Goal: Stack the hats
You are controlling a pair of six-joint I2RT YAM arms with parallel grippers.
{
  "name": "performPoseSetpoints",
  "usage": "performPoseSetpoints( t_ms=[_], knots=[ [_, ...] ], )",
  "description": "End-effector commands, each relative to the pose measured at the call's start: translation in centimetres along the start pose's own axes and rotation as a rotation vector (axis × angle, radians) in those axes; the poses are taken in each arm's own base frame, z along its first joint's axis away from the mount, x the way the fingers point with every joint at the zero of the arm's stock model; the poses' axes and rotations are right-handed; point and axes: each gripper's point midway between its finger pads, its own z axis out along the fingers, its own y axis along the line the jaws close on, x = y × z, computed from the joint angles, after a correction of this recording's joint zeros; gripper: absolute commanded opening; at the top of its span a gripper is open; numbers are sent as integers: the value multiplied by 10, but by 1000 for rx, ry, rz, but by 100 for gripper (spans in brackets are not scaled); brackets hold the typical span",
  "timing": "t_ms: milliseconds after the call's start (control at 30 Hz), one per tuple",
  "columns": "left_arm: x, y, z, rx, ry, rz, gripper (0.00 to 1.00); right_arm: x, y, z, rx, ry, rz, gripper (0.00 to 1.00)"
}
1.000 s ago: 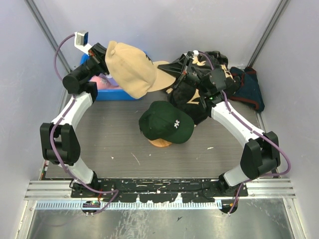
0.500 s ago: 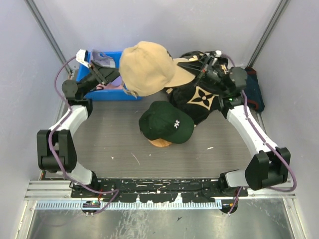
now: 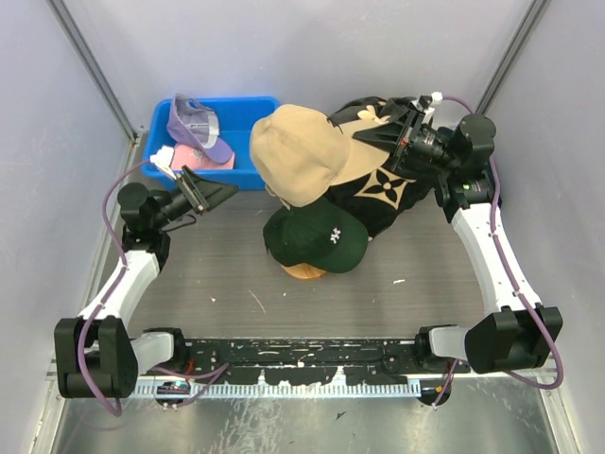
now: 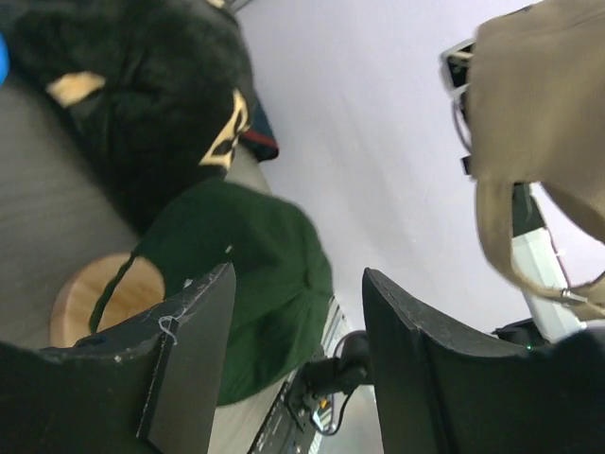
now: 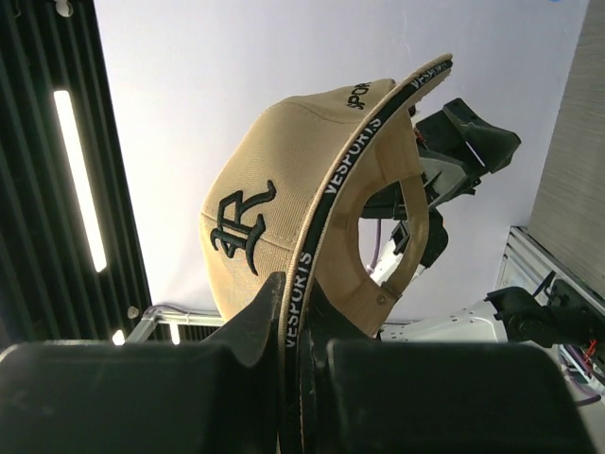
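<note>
My right gripper (image 3: 376,142) is shut on the brim of the tan hat (image 3: 295,153), which hangs in the air just behind and above the dark green hat (image 3: 317,236). The right wrist view shows that brim edge pinched between the fingers, with the tan hat (image 5: 274,218) rising above my right gripper (image 5: 302,317). The green hat rests on the wooden stand (image 3: 304,271). My left gripper (image 3: 219,191) is open and empty, left of both hats. In its wrist view my left gripper (image 4: 298,312) frames the green hat (image 4: 255,274). A lavender hat (image 3: 192,121) and a pink hat (image 3: 200,157) lie in the blue bin (image 3: 248,106).
A large black cloth with tan flower marks (image 3: 389,186) is heaped at the back right, behind the stand. A dark bundle (image 3: 477,165) lies against the right wall. Grey walls close in the table on the left, right and back.
My left gripper opened, let go of the tan hat and drew back toward the near left. The right gripper has swung the hat right and nearer, over the green hat's back edge.
</note>
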Motion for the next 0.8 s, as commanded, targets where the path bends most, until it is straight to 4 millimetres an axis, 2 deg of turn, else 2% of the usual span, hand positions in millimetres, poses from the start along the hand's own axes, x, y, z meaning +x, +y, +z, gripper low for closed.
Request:
performPoseSetpoints(
  t_ms=[0, 167, 300, 500, 633, 767],
  knots=[
    [39, 41, -17, -157, 78, -74, 63, 12, 11, -4, -4, 32, -70, 1],
    [70, 80, -26, -279, 144, -169, 65, 8, 12, -1, 4, 28, -77, 1],
    [90, 103, -22, -341, 199, -180, 65, 5, 5, 0, 33, 14, -79, 1],
    [121, 125, -7, -374, 295, -190, 64, 1, -13, -3, 81, -29, -89, 1],
    [129, 135, -7, -392, 309, -189, 64, -3, -32, -5, 103, -76, -92, 1],
    [132, 141, -7, -403, 316, -190, 63, -2, -41, -7, 107, -82, -78, 1]
  ],
)
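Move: The green hat lies about 17 cm to the left hand's right, 7 cm back and 12 cm below, over its wooden stand, whose middle is 10 cm lower. The beige hat's crown is roughly 13 cm right, 3 cm back and 12 cm above. From the right hand, pinching the beige brim, the green hat is some 9 cm left, 6 cm back and 27 cm below. Left hand, open, sinks about 19 cm beside the green hat, tipping down; right lowers the pinched beige hat 5 cm. ##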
